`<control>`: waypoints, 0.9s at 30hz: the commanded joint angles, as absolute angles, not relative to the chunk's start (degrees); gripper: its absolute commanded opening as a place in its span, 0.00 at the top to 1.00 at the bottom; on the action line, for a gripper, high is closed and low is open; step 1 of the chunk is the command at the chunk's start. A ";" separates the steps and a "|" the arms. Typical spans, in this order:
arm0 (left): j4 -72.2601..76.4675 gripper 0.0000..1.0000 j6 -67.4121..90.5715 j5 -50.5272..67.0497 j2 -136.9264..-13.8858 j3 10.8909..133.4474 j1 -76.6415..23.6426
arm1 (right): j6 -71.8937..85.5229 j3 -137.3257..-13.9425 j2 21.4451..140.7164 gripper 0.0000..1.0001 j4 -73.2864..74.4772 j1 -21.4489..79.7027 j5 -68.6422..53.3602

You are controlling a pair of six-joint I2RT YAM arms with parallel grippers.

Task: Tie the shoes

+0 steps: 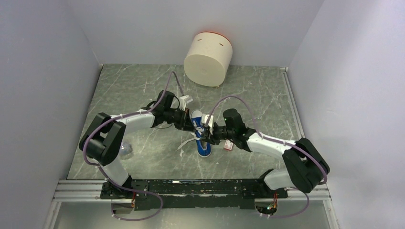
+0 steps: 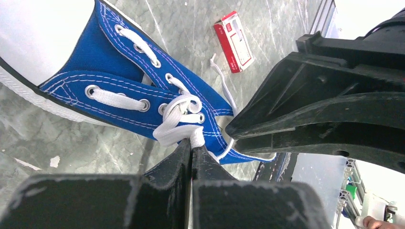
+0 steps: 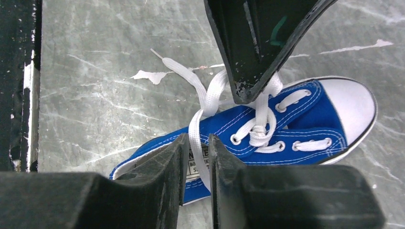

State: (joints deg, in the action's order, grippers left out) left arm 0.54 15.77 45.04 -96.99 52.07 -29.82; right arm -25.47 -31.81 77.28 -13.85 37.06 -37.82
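Note:
The shoe (image 1: 204, 145) is a small blue canvas sneaker with a white toe cap, lying mid-table between my two arms. In the left wrist view the shoe (image 2: 119, 62) fills the upper left, and my left gripper (image 2: 192, 145) is shut on the white lace (image 2: 179, 121) right at the top eyelets. My right gripper (image 3: 197, 139) hovers over the shoe's (image 3: 305, 119) tongue. Its jaws stand a narrow gap apart, with one lace strand (image 3: 193, 126) running down between them and not pinched. My left gripper (image 3: 248, 93) shows above the crossed laces.
A small red-and-white packet (image 2: 234, 41) lies on the marble table just right of the shoe, under my right arm (image 1: 267, 143). A cream cylinder (image 1: 208, 58) stands at the back. Walls close in on three sides. Worn white patches dot the table.

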 commanded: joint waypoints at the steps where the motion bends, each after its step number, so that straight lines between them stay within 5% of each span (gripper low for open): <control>1: 0.43 0.95 14.39 48.25 -97.43 53.32 -29.05 | -25.47 -34.04 79.54 0.75 -13.17 37.63 -38.52; 6: 1.58 0.95 15.19 49.76 -98.52 53.96 -28.96 | -26.43 -35.38 81.15 0.77 -11.71 37.79 -38.36; 9: 1.13 0.95 15.00 49.13 -97.76 53.99 -28.96 | -25.78 -35.73 80.68 1.00 -11.37 37.74 -36.19; 20: 4.29 0.95 16.79 50.68 -91.78 46.77 -28.92 | -8.63 -31.66 72.92 1.00 -14.28 37.65 -18.99; 27: 7.64 0.95 18.99 50.15 -90.89 45.12 -28.93 | -7.84 -37.19 79.78 1.00 -8.22 37.62 -22.18</control>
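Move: The white lace strand that the right hand goes for already lies between its half-open fingers, about 1 cm below them; from the left hand, which keeps a lace loop pinched, this strand is roughly 3 cm back and 3 cm to the right. The knot sits some 4 cm ahead of the right hand, 1 cm to its left and 3 cm lower; the shoe's opening is about 3 cm back, 1 cm right and 4 cm down. The red box lies some 13 cm right, 3 cm back and 8 cm below. The right hand dips about 1 cm over the shoe's opening and shuts its fingers on the lace strand, then carries it roughly 3 cm forward towards the toe and 2 cm right, rising about 2 cm before dipping again at the end, while the hand turns some 20 degrees clockwise. The left hand keeps its shut grip on the loop and, once the right has closed, draws it about 2 cm back towards the heel and slightly left, so the two pull their laces opposite ways along the shoe. ##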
